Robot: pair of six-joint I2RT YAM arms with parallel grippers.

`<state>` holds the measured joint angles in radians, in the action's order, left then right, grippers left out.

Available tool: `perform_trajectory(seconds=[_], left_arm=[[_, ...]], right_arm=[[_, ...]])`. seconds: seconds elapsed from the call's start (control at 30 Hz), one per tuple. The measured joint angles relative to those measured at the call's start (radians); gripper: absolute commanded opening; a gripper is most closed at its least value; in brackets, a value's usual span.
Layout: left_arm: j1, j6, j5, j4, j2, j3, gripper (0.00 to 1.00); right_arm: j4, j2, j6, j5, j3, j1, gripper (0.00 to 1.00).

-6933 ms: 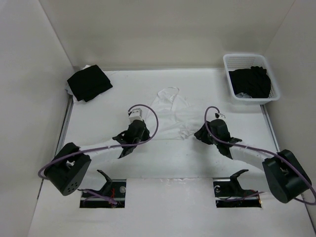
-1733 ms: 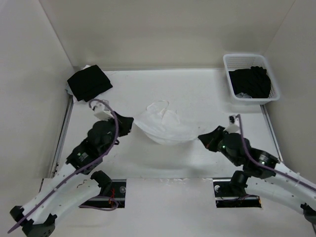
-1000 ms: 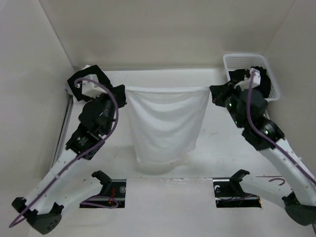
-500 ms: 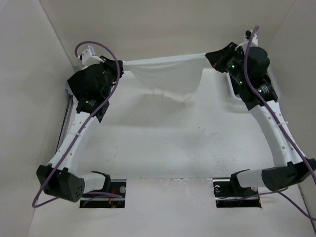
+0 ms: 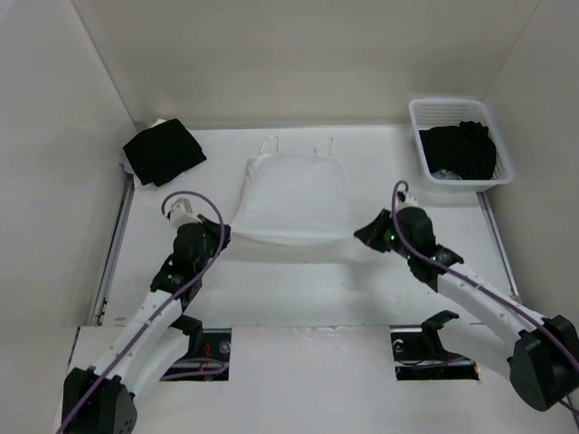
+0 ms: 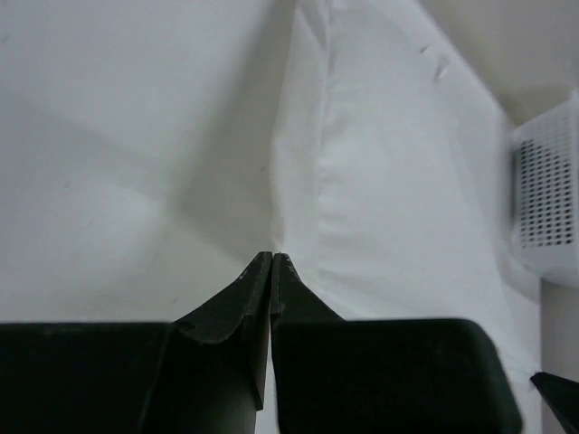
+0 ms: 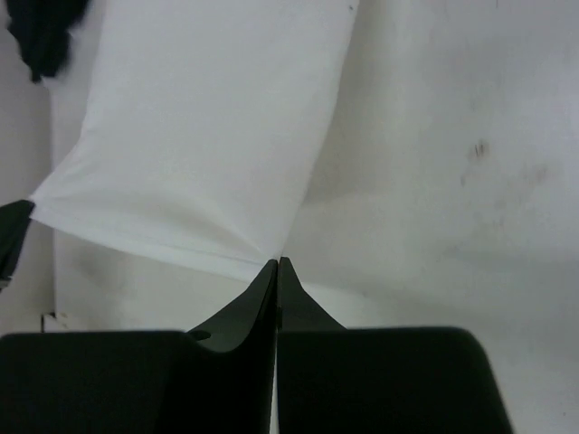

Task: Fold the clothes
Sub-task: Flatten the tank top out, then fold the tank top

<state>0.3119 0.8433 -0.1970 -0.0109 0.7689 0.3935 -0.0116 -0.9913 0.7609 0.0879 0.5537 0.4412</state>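
Note:
The clothes, a thin white sleeveless top (image 5: 291,197), lies spread out in the middle of the table, its two narrow straps (image 5: 270,143) pointing to the back wall. Its near hem is stretched taut a little above the table between my two grippers. My left gripper (image 5: 223,233) is shut on the hem's left corner, and in the left wrist view the top (image 6: 380,181) runs away from the closed fingertips (image 6: 272,258). My right gripper (image 5: 359,231) is shut on the right corner, and in the right wrist view the top (image 7: 208,136) spreads to the left of the tips (image 7: 278,262).
A folded black garment (image 5: 163,151) lies at the back left corner. A white plastic basket (image 5: 496,149) holding black clothes (image 5: 463,149) stands at the back right. Low rails run along the table's left (image 5: 116,244) and right sides.
Both arms have come down and back toward the near side from high at the back wall. The top, which hung stretched between them, now lies flat with only its near hem raised.

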Motion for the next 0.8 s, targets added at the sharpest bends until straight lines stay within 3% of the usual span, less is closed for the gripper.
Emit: perform_trajectory(seconds=[0.1,0.23,0.47,0.6,0.8], left_arm=[[-0.003,0.031,0.015,0.117,-0.164,-0.099,0.01],[0.022,0.085,0.032,0.27,-0.36,-0.121,0.01],[0.061,0.166,0.023,0.502,-0.522,-0.121,0.01],[0.051,0.164,0.013,0.467,-0.365,-0.092,0.01],[-0.002,0.152,-0.033,0.272,-0.087,-0.015,0.01]], right_arm=[[-0.008,0.059,0.04,-0.022,-0.153,0.08,0.01],[-0.04,0.212,0.114,-0.063,-0.267,0.214,0.01],[-0.189,0.439,0.254,-0.162,-0.315,0.458,0.03],[-0.205,0.336,0.225,-0.185,-0.246,0.394,0.03],[-0.074,-0.001,0.099,-0.107,-0.058,0.12,0.02]])
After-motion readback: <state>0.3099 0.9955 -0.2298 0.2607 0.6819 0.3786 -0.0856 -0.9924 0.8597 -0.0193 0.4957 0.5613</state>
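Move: The white tank top's middle lies about 8 cm ahead of the left hand and 15 cm to its right, some 7 cm below. From the right hand it is about 8 cm ahead, 14 cm left and 7 cm below. The strap end's left loop is some 21 cm ahead of the left hand and 8 cm right; the black folded pile is 21 cm ahead, 17 cm left. The basket stands about 22 cm ahead of the right hand and 25 cm right. The tank top's hem, still pinched at its two corners and stretched between the shut grippers, is drawn swiftly back towards the bases and lowered, about 8 cm by the left hand and 14 cm by the right. Both hands then reverse and carry the hem forward over the cloth, ending roughly 4 cm lower and 3 cm back from the start, fingers tipped down about 10 degrees. ##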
